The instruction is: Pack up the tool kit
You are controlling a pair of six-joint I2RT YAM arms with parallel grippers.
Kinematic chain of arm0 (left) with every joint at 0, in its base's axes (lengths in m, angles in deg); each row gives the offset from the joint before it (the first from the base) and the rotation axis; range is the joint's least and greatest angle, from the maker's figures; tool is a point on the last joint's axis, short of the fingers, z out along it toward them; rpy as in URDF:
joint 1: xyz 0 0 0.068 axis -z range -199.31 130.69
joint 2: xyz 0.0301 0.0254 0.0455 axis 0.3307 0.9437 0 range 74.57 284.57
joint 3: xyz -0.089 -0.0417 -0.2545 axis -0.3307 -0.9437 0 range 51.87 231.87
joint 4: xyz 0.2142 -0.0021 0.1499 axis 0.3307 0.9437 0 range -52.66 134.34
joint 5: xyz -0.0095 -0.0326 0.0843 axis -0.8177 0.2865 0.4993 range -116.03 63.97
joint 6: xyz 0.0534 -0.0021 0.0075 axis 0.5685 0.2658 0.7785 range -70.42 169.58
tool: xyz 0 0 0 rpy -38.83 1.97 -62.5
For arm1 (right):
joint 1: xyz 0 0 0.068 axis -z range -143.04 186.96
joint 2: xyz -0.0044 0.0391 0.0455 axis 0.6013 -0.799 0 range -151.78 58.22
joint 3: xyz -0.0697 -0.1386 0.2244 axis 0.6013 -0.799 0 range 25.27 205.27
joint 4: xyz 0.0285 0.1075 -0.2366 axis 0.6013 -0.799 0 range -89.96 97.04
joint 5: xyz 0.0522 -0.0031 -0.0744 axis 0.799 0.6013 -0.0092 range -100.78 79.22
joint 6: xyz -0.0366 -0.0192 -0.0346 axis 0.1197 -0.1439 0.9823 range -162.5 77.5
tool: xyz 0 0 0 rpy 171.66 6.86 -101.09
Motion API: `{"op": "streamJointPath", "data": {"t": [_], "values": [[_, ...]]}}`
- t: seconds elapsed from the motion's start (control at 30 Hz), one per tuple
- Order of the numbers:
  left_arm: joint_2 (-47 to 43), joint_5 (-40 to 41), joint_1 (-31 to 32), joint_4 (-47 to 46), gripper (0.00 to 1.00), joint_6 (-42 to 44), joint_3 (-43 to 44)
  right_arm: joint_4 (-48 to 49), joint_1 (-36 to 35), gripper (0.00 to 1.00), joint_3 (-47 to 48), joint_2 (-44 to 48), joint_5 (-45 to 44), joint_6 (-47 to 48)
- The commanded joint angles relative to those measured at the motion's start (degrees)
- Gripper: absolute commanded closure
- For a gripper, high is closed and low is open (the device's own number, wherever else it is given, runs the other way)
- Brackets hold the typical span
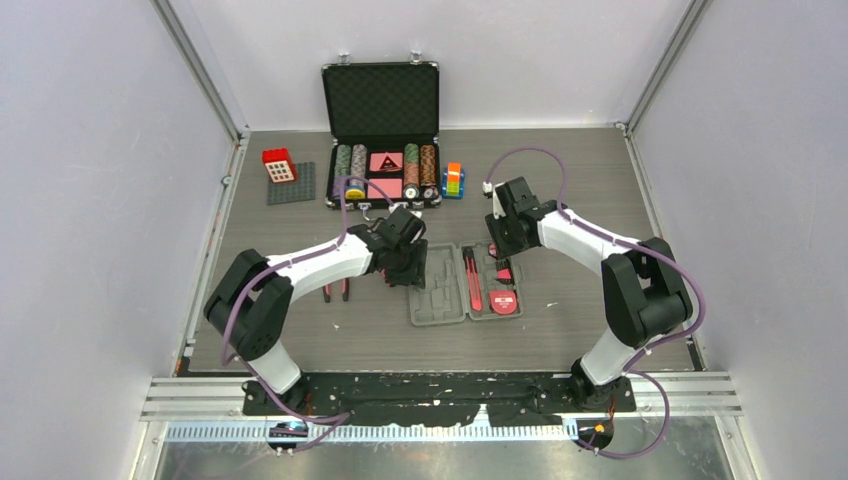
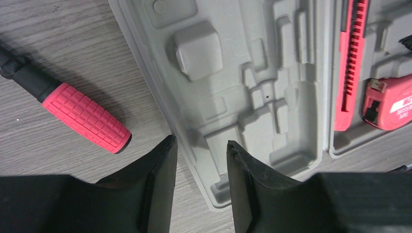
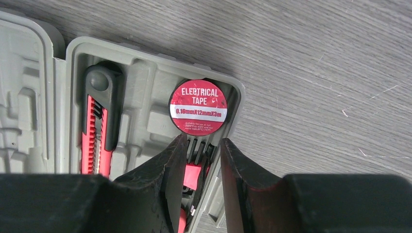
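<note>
The grey tool kit case [image 1: 438, 290] lies open and flat mid-table. Its right half holds a red-and-black knife [image 1: 470, 280], a red tape measure [image 1: 505, 303] and a roll of electrical tape [image 3: 198, 108]. The left half [image 2: 233, 73] shows only bare moulded slots. Red-handled pliers [image 1: 337, 290] lie on the table left of the case, a separate red-gripped tool in the left wrist view. My left gripper [image 2: 200, 141] hovers open over the case's near-left rim. My right gripper [image 3: 203, 139] hangs open over the right half's outer wall, just short of the tape roll, nothing gripped.
A black metal-edged case [image 1: 382, 130] with poker chips stands open at the back. A grey studded plate with a red block [image 1: 290, 180] sits to its left, a small coloured block stack [image 1: 454, 180] to its right. Walls close in both sides.
</note>
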Motion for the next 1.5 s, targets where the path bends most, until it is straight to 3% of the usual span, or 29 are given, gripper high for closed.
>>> {"op": "streamJointPath", "data": {"t": [0.0,0.47,0.93,1.23,1.47], "values": [[1.38,-0.28,0.12,-0.36,0.59,-1.25,2.23,0.83,0.28,0.64,2.48,-0.47,0.13,0.73],[2.73,0.24,0.12,-0.08,0.72,-1.91,1.32,0.79,0.28,0.64,5.58,-3.8,-0.04,0.95],[2.3,0.92,0.12,0.46,0.74,-1.83,1.24,-0.8,1.06,0.63,0.82,-6.63,1.31,-0.65],[-0.22,0.01,-1.78,0.55,0.78,-2.27,-2.25,-4.27,0.51,0.61,-2.21,-5.18,3.1,-8.91],[-2.93,-0.93,-2.75,-0.05,0.79,-2.78,-6.43,-8.14,-4.75,0.6,-3.3,-5.75,-5.93,-14.42]]}}
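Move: The tool case's left rim is roughly 1 cm to the left of the left hand and 3 cm below. From that hand the screwdriver handle lies about 5 cm ahead and 7 cm left, the red knife 14 cm right and 3 cm ahead. The electrical tape is 2 cm ahead of and 2 cm below the right hand, in line with it; from that hand the hex key set is 3 cm back and 1 cm right, and the tape measure 11 cm back and 1 cm right. The left hand's inner finger comes against the case's left rim as it sinks about 1.5 cm and narrows its fingers to half their gap across the rim, then draws some 1 cm left. The right hand, its gap almost unchanged, eases 1.5 cm forward to the electrical tape and sinks 1 cm, seeming to bear down on the tape, then backs about 1 cm, turning clockwise. ##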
